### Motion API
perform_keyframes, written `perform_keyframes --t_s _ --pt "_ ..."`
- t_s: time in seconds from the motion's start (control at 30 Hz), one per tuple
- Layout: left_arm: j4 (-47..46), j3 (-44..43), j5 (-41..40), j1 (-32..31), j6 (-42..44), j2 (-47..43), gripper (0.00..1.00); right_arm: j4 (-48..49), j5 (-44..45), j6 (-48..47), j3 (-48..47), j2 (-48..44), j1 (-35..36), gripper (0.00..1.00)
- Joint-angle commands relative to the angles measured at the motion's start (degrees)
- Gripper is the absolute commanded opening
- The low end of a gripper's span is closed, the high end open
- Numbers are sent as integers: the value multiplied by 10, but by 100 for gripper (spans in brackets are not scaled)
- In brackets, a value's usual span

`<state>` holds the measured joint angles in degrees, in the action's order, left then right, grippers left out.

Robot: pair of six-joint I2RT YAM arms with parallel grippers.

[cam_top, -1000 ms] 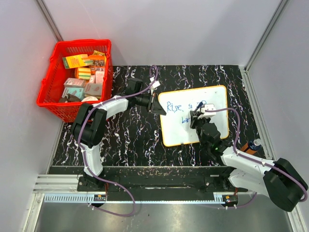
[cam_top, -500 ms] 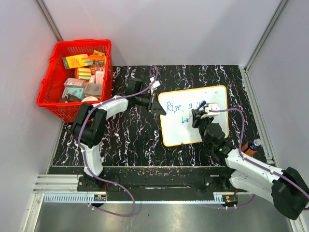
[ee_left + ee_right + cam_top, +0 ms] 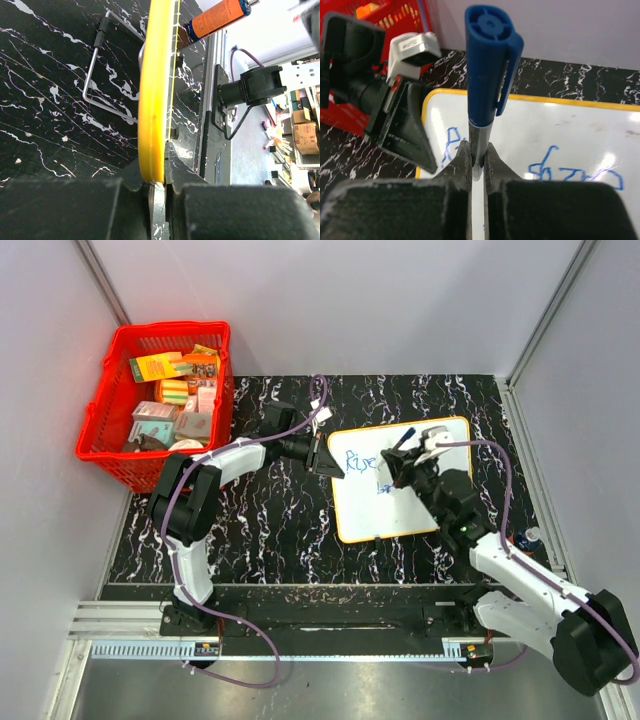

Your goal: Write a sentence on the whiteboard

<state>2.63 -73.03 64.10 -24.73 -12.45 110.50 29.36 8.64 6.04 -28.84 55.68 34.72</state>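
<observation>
The whiteboard (image 3: 365, 515) stands propped up over the black marbled table, right of centre. Its orange-yellow rim (image 3: 156, 90) is pinched at the left edge by my shut left gripper (image 3: 328, 462) (image 3: 159, 182). Above the board's middle, my right gripper (image 3: 393, 472) (image 3: 478, 160) is shut on a blue-capped marker (image 3: 487, 65) (image 3: 403, 444), cap end pointing up and away. Of the sentence (image 3: 358, 461), the blue first word shows on the board's left. More blue letters (image 3: 570, 172) show in the right wrist view. The right arm hides the rest of the writing from above.
A red basket (image 3: 175, 328) full of small boxes stands at the far left. An orange cylinder (image 3: 220, 17) lies past the board's right edge. A bent metal wire (image 3: 95, 75) rests on the table under the board. White walls close in the table.
My right gripper has carried the marker up and to the left across the board, its forearm swinging over the right half. The left gripper and the board have stayed put.
</observation>
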Motion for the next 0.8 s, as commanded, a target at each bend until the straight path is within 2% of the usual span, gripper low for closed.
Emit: perform_keyframes --t_s 0.0,0.13,0.23,0.33,0.5,0.67,0.77 --pt "33 24 -77 -27 121 20 0 0 -192 78 -39 -9 -101 0" --pt "33 23 -77 -27 121 21 0 31 -309 155 -19 -21 -200 0" --pt "32 24 -76 -27 121 19 0 109 -381 243 24 -21 -283 0" --pt "32 25 -76 -27 121 18 0 161 -385 292 72 -32 -325 0" --pt "29 25 -77 -27 121 19 0 170 -352 261 134 -109 -329 0" --pt "29 23 -78 -27 121 23 0 112 -313 218 186 -206 -329 0" --pt "29 22 -78 -27 120 24 0 75 -329 201 193 -239 -326 0"
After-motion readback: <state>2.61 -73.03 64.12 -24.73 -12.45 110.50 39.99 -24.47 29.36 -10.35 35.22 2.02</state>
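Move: The whiteboard leans back, its middle roughly level with the right hand, a centimetre or so to its right and some 10 cm below. On it, "Rise" sits about 3 cm ahead, 7 cm left and 5 below; "shine" about 4 cm ahead, 3 cm right and 5 below; the lone lower stroke about 1 cm back, 3 cm left and 10 below. From the left hand, the board's middle lies about 13 cm right, at about its height. The marker, still pinched upright in the right fingers, is swept about 9 cm right, away from the lower stroke and clear of "shine": first slightly forward and up, then back some 6 cm with a shallow dip. The wrist rolls about 20 degrees, left side rising. The left hand keeps its pinch on the whiteboard's left edge and stays put. ##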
